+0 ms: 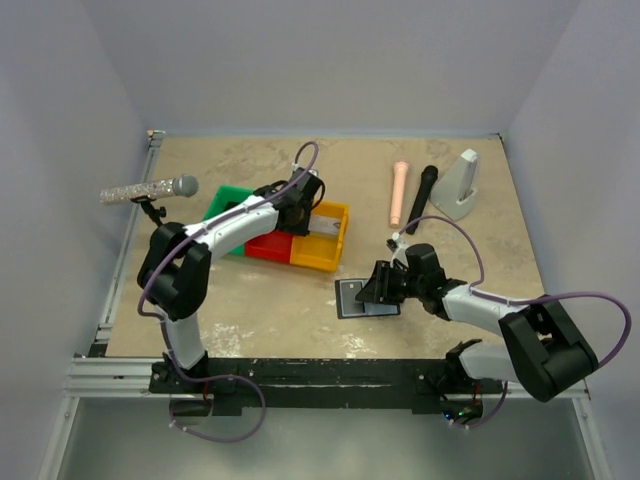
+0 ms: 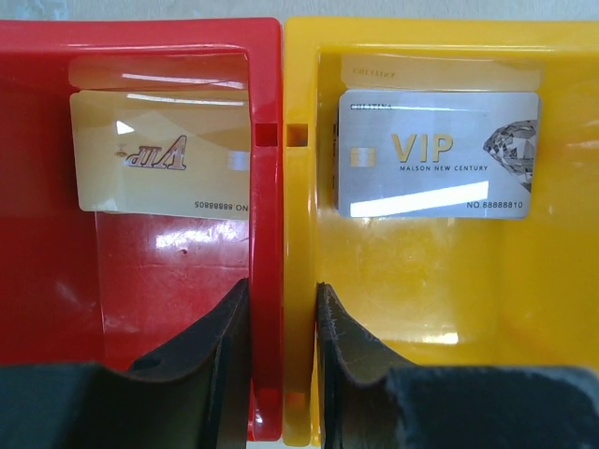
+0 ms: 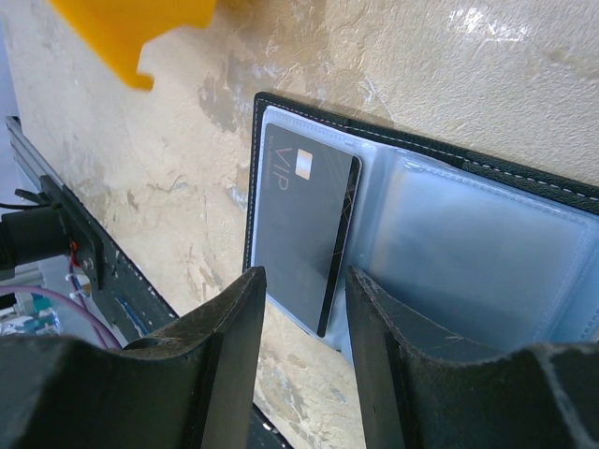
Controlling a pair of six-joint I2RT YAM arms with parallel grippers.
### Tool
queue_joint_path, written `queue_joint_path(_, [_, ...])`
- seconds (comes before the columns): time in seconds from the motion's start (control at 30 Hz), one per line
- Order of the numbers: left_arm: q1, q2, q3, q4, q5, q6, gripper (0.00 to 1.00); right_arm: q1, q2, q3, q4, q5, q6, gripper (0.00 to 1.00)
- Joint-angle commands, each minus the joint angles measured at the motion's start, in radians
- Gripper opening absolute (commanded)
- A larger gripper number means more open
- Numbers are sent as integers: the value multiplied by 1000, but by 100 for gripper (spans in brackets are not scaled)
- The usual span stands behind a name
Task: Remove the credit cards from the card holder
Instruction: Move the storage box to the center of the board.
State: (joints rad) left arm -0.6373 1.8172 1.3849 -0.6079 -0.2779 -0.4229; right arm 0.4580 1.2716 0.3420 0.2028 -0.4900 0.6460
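The black card holder [image 1: 365,298] lies open on the table, pale sleeves up [image 3: 487,243]. A dark credit card [image 3: 299,224] sits in its left sleeve. My right gripper [image 3: 304,281] hangs open just over that card's near end, fingers apart on either side of the card's long edge. A tan card [image 2: 159,154] lies in the red bin [image 2: 56,281] and a silvery grey card [image 2: 437,154] in the yellow bin [image 2: 552,299]. My left gripper [image 2: 283,299] straddles the joined wall between those two bins, one finger pressed on each side of it.
A green bin [image 1: 232,205] joins the red one on the left. A glittery microphone [image 1: 150,189] lies at the far left. A peach cylinder [image 1: 398,192], a black stick [image 1: 420,198] and a grey wedge stand [image 1: 460,185] sit at the back right.
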Motion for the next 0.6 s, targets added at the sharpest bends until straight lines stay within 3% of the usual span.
queue_joint_path(0.0, [31, 46, 147, 143, -72, 52, 0, -4, 6, 9, 17, -1, -17, 44])
queue_joint_path(0.57, [87, 307, 483, 111, -1, 44, 0, -5, 12, 14, 17, -15, -6, 44])
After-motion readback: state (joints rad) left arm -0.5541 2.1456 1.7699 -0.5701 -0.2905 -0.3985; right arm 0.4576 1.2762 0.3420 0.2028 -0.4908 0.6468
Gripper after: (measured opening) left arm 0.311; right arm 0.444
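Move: Between the left fingers is the wall joining the storage box's red and yellow bins; the clear far-middle stretch of board lies some 12 cm ahead and 2 cm to the right, about 6 cm below. In the yellow bin the silver card is about 5 cm ahead and 6 cm right; the card holder lies roughly 15 cm back, 17 cm right. From the right hand, that far-middle stretch is some 26 cm ahead and 15 cm left. Carrying the storage box away from the base, the left hand keeps its pinch on the red-yellow wall and travels about 10 cm forward over the board, quickest midway and slower towards the end. It sinks roughly 1 cm at the start and then stays level, while the wrist turns the box about 5 degrees counter-clockwise and tips its fingers slightly more forward. ##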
